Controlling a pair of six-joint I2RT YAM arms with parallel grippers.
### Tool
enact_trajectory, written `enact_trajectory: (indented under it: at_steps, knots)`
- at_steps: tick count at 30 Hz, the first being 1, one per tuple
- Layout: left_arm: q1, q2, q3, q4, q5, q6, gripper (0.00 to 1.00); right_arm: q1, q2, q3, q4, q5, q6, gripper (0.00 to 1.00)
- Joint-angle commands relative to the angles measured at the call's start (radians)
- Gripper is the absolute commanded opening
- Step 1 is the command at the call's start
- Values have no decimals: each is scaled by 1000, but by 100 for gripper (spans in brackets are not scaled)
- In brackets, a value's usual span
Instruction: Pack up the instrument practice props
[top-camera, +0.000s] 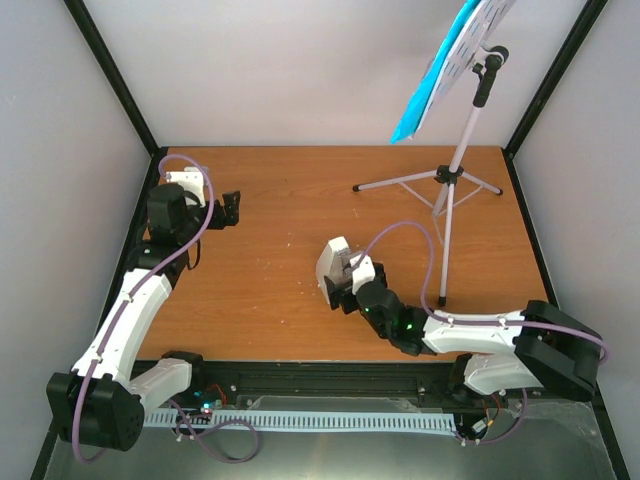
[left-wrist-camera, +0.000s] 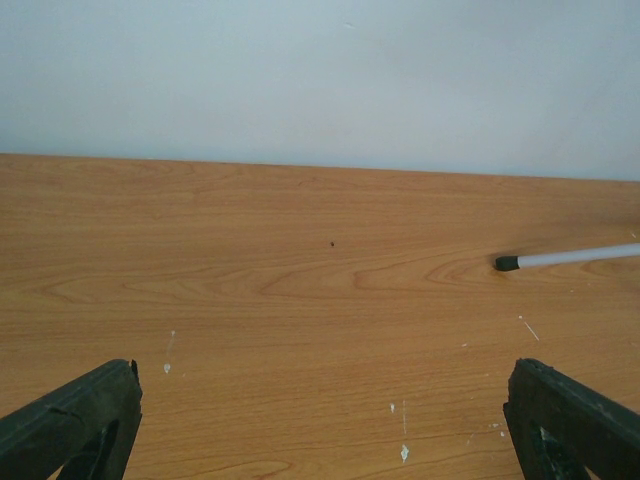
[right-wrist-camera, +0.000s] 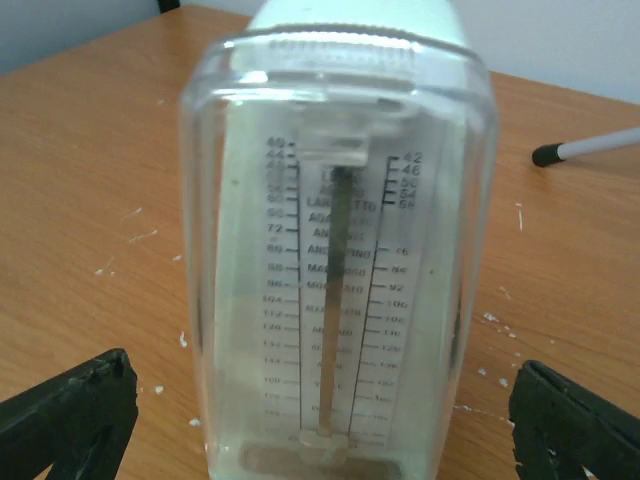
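The small white metronome (top-camera: 335, 262) with its clear cover (right-wrist-camera: 335, 280) stands on the wooden table (top-camera: 270, 300), just right of centre. My right gripper (top-camera: 350, 287) is open, its black fingers (right-wrist-camera: 70, 410) wide on either side of the metronome with a gap to each wall. The white music stand (top-camera: 458, 160) rises on thin tripod legs at the back right and carries blue and white sheet-music pages (top-camera: 430, 90). My left gripper (top-camera: 232, 208) is open and empty at the back left, high over bare wood (left-wrist-camera: 320, 400).
One tripod leg with a black foot (left-wrist-camera: 570, 258) lies across the table ahead of the left gripper, and a leg (right-wrist-camera: 590, 148) also shows behind the metronome. White walls and a black frame (top-camera: 110, 70) enclose the table. A purple cable (top-camera: 425, 260) loops near the stand's front leg.
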Motion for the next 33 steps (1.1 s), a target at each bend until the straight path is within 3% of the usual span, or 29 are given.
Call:
enact_trajectory:
  at_steps: [1, 8, 11, 13, 16, 21, 26, 29, 33]
  knots:
    - [4, -5, 3, 18, -6, 27, 99, -4, -79, -21, -38, -39, -65, 100]
    - [5, -5, -3, 30, 21, 45, 99, -36, -294, -99, -138, -118, -125, 100]
    - [4, 17, -1, 35, 167, 56, 100, -134, -440, -114, -205, -219, -123, 100]
    - [1, 27, 14, 54, 382, 57, 100, -238, -529, -114, -244, -309, -105, 100]
    - [-80, 21, -8, 170, 564, 26, 99, -405, -591, -77, -316, -409, -58, 100]
    - [-323, 175, 124, 63, 614, 91, 99, -659, -555, 39, -442, -610, -37, 100]
    - [-495, 338, 214, -34, 560, 213, 100, -831, -529, 83, -477, -780, 12, 100]
    - [-541, 413, 248, -74, 481, 275, 99, -899, -568, 58, -463, -827, 41, 100]
    - [-580, 472, 275, -93, 498, 315, 99, -918, -620, 35, -474, -853, 51, 100]
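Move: About 5 cm ahead of the right hand and 2 cm to its left, its middle some 2 cm higher, stands the covered metronome, its clear cover nearest the open fingers. The stand's near foot lies about 26 cm right of that hand, 3 cm ahead, 7 cm below. From the left hand the metronome is some 28 cm right, 8 cm back, 12 cm below; the stand's far foot is about 18 cm ahead, 32 cm right, 21 cm below. Backing off the clear cover by a centimetre or two with its fingers open, the right hand then swings about 18 cm right towards the stand's near leg, rising 10 cm and ending 5 cm farther forward. The left hand, wide open, sweeps right and back to the metronome, turning some 60 degrees clockwise to point right, and sinks near its top at the end. ##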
